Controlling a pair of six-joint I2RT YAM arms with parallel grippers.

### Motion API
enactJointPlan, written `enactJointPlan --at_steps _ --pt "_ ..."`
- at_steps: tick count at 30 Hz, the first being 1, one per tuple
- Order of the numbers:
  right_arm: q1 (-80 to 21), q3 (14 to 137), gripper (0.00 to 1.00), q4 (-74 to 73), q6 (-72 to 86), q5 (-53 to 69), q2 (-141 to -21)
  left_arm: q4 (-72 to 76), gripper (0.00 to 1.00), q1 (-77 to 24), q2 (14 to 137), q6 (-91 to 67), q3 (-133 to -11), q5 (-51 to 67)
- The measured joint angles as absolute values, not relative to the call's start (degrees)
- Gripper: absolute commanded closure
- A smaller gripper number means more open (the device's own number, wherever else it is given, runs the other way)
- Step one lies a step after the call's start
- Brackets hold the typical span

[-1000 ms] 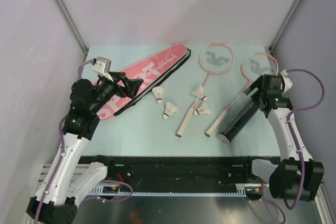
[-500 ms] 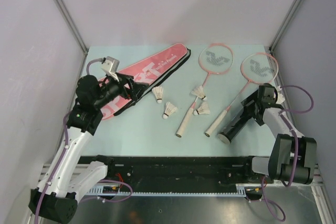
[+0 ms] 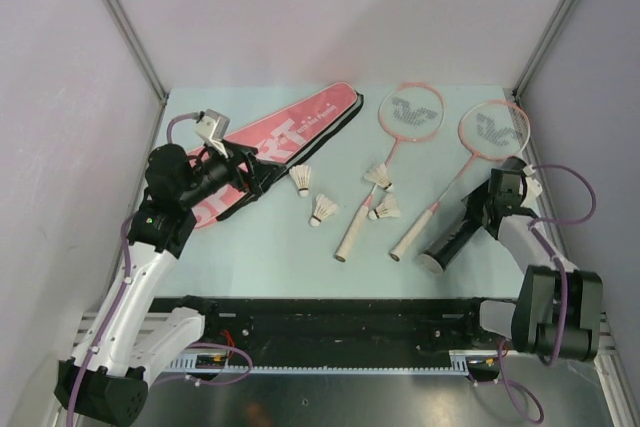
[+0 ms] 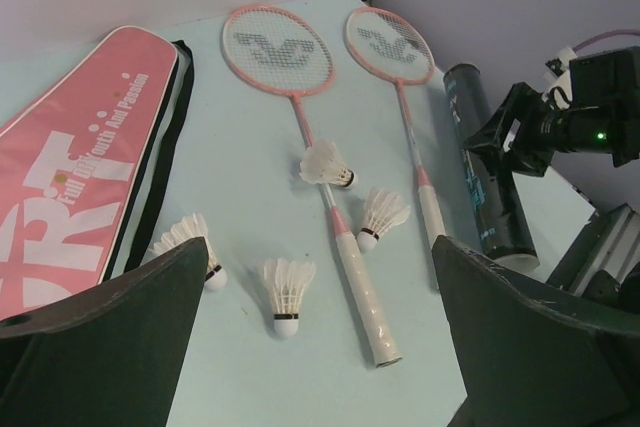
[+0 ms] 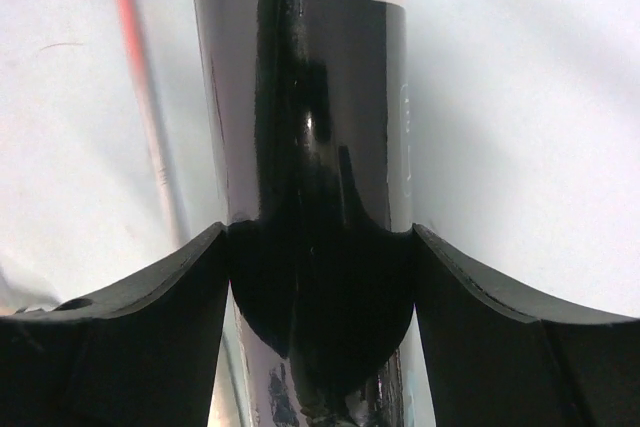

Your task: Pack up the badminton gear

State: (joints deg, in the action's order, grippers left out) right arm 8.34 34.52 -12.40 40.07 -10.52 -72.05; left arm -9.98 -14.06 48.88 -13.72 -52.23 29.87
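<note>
The black tube [image 3: 455, 232] lies at the table's right, and my right gripper [image 3: 487, 209] is shut on it; in the right wrist view both fingers [image 5: 180, 277] press the tube [image 5: 300, 67] from either side. Two pink-rimmed rackets [image 3: 410, 112] [image 3: 492, 129] lie side by side at the back, handles toward me. Several white shuttlecocks [image 3: 322, 209] are scattered at mid-table. The pink "SPORT" bag [image 3: 280, 142] lies diagonally at the left. My left gripper [image 3: 262, 172] hangs open over the bag's near edge, holding nothing; past it the left wrist view shows the shuttlecocks [image 4: 285, 292] and the rackets [image 4: 278, 50].
A black rail [image 3: 340, 322] runs along the near edge of the pale blue table [image 3: 260, 257]. Grey walls and metal posts close in the left, right and back sides. The right arm's purple cable [image 3: 575, 187] loops by the right wall.
My right gripper came down from above the tube and its fingers closed onto it. The left arm shifted slightly earlier and has since stayed put, still open.
</note>
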Motion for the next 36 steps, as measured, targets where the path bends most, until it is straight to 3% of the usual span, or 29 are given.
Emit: enactJointPlan --at_steps 4,9,13,19,25,36 --pt "-0.21 34.92 0.55 -13.50 36.82 -16.14 -63.94 -9.96 0.00 -14.06 49.21 -14.06 -52.23 30.65" --pt "-21.06 39.24 0.52 -9.96 25.50 -21.65 -57.17 -9.98 0.00 -14.17 50.02 -15.62 -52.21 31.35" --pt "-34.02 43.64 0.49 -2.76 16.67 -16.49 -58.63 -9.10 0.00 -14.37 49.74 -19.94 -50.98 32.99" --pt "-39.92 49.80 0.50 4.10 9.10 1.08 -68.29 3.40 0.00 -14.66 46.98 -36.99 -39.05 37.80" --pt "-42.78 49.98 0.50 6.26 6.33 14.81 -73.12 10.41 0.00 -17.23 46.89 -50.96 -32.67 33.30" --pt "-47.94 51.55 0.49 6.09 2.66 15.22 -74.43 15.22 0.00 -20.67 51.37 -58.59 -32.69 24.12"
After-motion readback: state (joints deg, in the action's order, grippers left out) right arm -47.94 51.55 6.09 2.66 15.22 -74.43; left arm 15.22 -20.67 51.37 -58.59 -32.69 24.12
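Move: The right fingers are already around the black tube, its middle some 2 cm back and 2 cm left of them. It goes to the left gripper, about 55 cm left, 3 cm back and 27 cm up. Near its way lie two shuttlecocks about 30 cm left, one 3 cm back, one 5 cm ahead, and a racket handle 22 cm left, 10 cm back. From the left hand, the tube's middle is some 53 cm right, level fore and aft, 27 cm below. Keeping its grip around the tube, the right hand sweeps it about 40 cm left and some 17 cm up towards the left gripper, turning roughly 95 degrees counter-clockwise and tilting so the far end swings left and upward. The left hand, fingers wide open, dips about 6 cm and shifts 5 cm right, rolling and tipping down some 30 degrees to meet that end. ##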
